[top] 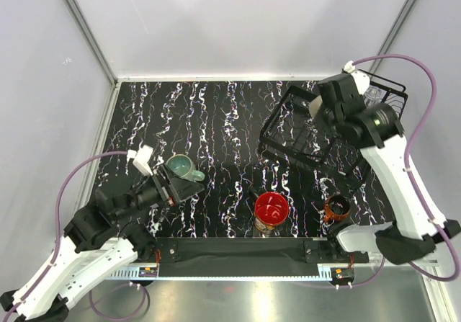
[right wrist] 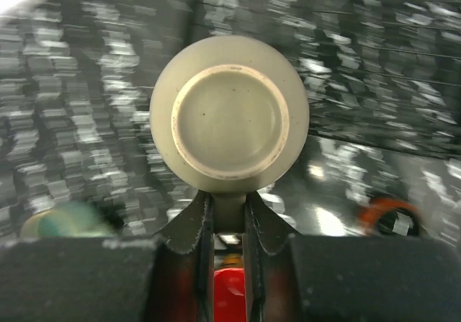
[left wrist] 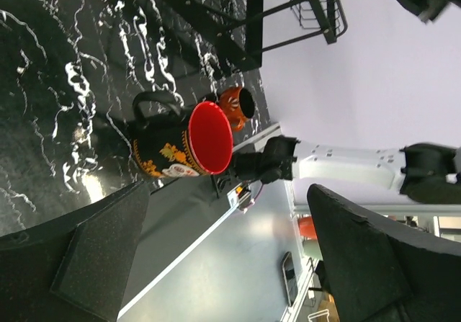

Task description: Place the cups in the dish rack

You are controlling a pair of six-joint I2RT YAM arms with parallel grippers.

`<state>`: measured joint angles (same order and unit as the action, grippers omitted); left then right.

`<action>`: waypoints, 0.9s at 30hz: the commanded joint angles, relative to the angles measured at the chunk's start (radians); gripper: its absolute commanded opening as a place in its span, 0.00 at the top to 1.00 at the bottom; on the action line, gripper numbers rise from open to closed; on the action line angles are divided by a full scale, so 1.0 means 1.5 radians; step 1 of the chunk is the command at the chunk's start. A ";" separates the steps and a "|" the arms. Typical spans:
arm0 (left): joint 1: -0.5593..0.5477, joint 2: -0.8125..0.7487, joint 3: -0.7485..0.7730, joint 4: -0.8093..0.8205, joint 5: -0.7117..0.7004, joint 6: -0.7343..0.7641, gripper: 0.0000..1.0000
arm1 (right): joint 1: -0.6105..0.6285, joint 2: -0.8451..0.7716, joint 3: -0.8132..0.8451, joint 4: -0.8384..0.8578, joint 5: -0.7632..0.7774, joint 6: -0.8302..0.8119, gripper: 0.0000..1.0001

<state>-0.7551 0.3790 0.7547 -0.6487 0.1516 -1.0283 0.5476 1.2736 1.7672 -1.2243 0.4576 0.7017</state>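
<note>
My right gripper (top: 325,109) is shut on the handle of the beige mug (top: 315,106) and holds it above the black wire dish rack (top: 288,145). In the right wrist view the mug's base (right wrist: 229,124) faces the camera, with the gripper (right wrist: 229,210) clamped on its handle. My left gripper (top: 180,186) is open beside the teal-green mug (top: 178,166); nothing shows between its jaws in the left wrist view (left wrist: 227,225). The red-inside dark mug (top: 271,209) (left wrist: 189,148) and the small orange mug (top: 336,208) (left wrist: 236,106) stand near the front edge. The lavender tumbler is not visible; the clear glass is in the back right part of the rack.
The rack sits at the back right, tilted, against the right wall. Grey walls close in the black marbled table (top: 216,120) on three sides. A black bar (top: 238,248) runs along the front edge between the arm bases.
</note>
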 commanded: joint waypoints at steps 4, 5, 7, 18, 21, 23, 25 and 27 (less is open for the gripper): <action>0.001 -0.056 -0.010 0.001 0.025 0.015 0.01 | -0.157 0.047 0.037 -0.065 0.042 -0.071 1.00; 0.001 -0.066 -0.014 -0.001 0.025 0.013 0.01 | -0.183 0.049 0.035 -0.060 0.035 -0.077 1.00; 0.001 -0.097 -0.029 -0.007 0.020 0.011 0.01 | -0.216 0.051 0.028 -0.037 0.011 -0.097 1.00; 0.001 -0.133 -0.071 -0.025 0.032 0.023 0.01 | -0.362 0.100 0.007 0.006 -0.103 -0.143 1.00; 0.001 -0.131 -0.072 -0.025 0.033 0.037 0.01 | -0.393 0.123 0.011 0.007 -0.101 -0.149 1.00; 0.001 -0.129 -0.070 -0.030 0.033 0.044 0.01 | -0.398 0.142 0.009 0.013 -0.108 -0.151 1.00; 0.001 -0.128 -0.069 -0.033 0.031 0.057 0.01 | -0.401 0.155 0.008 0.023 -0.131 -0.156 1.00; 0.001 -0.126 -0.065 -0.036 0.032 0.066 0.01 | -0.401 0.172 0.008 0.028 -0.131 -0.159 1.00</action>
<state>-0.7551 0.1905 0.6453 -0.7177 0.1715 -0.9806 -0.0521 1.5120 1.7721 -1.2472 0.2920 0.4931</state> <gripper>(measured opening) 0.988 0.191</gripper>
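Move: The right gripper holds the pale cup by its handle. Its goal, a place in the right-hand part of the dish rack, lies about 8 cm ahead, 16 cm to the right and 15 cm below. The glass already in the rack stands some 5 cm beyond that place; the orange mug is roughly 17 cm back, 8 cm right and 31 cm below the hand. From the left hand the rack place is about 25 cm ahead, 49 cm right and 7 cm lower. Sweep the right gripper some 15 cm to the right over the dish rack, keeping its pinch on the pale cup's handle and sinking a little; then ease forward and down towards the rack place short of the glass. Swing the hand about 20 degrees clockwise and tip the fingers further down as it goes. Draw the open, empty left gripper slightly down and back. ##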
